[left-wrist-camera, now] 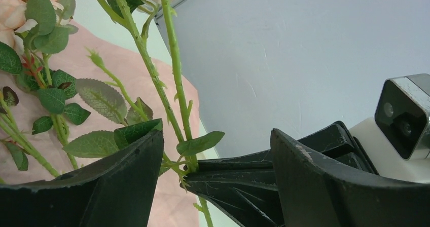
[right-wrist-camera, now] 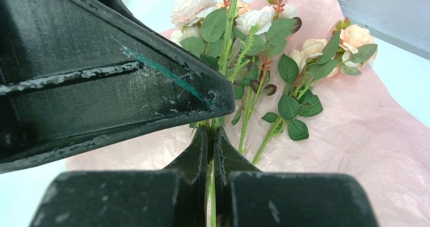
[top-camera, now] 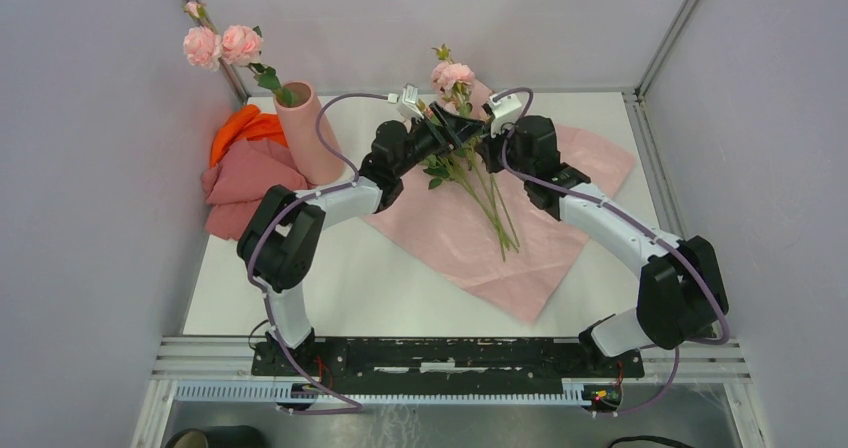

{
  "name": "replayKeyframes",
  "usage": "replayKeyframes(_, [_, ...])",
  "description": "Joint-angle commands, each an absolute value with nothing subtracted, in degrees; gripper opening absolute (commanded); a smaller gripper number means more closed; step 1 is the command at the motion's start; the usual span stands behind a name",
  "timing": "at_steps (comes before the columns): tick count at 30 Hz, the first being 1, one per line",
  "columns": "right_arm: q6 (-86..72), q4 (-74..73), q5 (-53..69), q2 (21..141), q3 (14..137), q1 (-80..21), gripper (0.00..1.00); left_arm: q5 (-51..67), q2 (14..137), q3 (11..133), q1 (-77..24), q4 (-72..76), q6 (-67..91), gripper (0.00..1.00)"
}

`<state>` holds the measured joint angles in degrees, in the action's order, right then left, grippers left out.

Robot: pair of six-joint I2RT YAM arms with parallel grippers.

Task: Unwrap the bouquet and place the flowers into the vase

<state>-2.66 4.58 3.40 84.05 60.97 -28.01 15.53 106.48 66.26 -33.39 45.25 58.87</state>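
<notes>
The pale-pink vase [top-camera: 307,133] leans at the back left with two pink roses [top-camera: 220,44] standing in it. The bouquet lies unwrapped: its pink sheet [top-camera: 540,248] is spread flat, with several flowers [top-camera: 490,203] lying across it. My right gripper [right-wrist-camera: 210,136] is shut on one green stem [left-wrist-camera: 175,70] and holds that rose [top-camera: 452,73] upright above the sheet. My left gripper [left-wrist-camera: 217,136] is open, its fingers [left-wrist-camera: 127,186] straddling the held stem and the right gripper's tips, one finger close beside the stem's leaves. In the right wrist view, more roses [right-wrist-camera: 304,70] lie on the sheet behind.
A salmon-pink cloth [top-camera: 245,183] and an orange cloth [top-camera: 240,128] are heaped against the vase's left side. Grey enclosure walls [top-camera: 90,168] close in the left, back and right. Both arms meet over the back middle of the white table [top-camera: 340,288].
</notes>
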Motion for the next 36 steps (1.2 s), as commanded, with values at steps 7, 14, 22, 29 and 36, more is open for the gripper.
replayKeyframes(7, [-3.1,7.95,4.96,79.38,59.78,-28.97,0.0,17.82,109.29,68.99,-33.78,48.21,62.42,0.78])
replayKeyframes(14, [-3.19,7.58,4.86,77.83,59.69,-30.14,0.0,16.83,110.77,70.29,-33.95,47.95,63.1,0.56])
replayKeyframes(22, [-3.06,7.6,4.23,78.01,59.7,-30.58,0.0,16.36,109.54,69.44,-34.06,47.77,62.57,0.02])
replayKeyframes(29, [-3.17,7.63,4.33,76.78,59.74,-30.72,0.18,15.2,108.0,72.21,-33.95,41.66,56.87,0.02])
replayKeyframes(36, [-2.2,7.99,0.37,68.63,57.71,-30.69,0.44,11.04,105.79,81.06,-32.53,26.64,43.35,0.02])
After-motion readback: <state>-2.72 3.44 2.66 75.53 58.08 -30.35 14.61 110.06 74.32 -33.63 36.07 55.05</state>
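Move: My right hand still pinches the flower's stem; my left hand is open around that stem a little higher up, the part to grip lying about 2 cm ahead, 2 cm right and 2 cm below it. From my right hand, the left fingertips are some 4 cm ahead, 3 cm left and 4 cm above. The held flower's bloom is about 10 cm ahead of my left hand, 4 cm left and 7 cm up; the flower bunch lies roughly 20 cm below, 3 cm back and 1 cm right. I pass the stem from hand to hand: my right hand, still pinching, draws it back about 2 cm and slightly up, while my left eases 1 cm or so right and slightly down and shuts its fingers on the stem. Then my right fingers open partway and back off up and back, and my left, holding on, starts forward. ##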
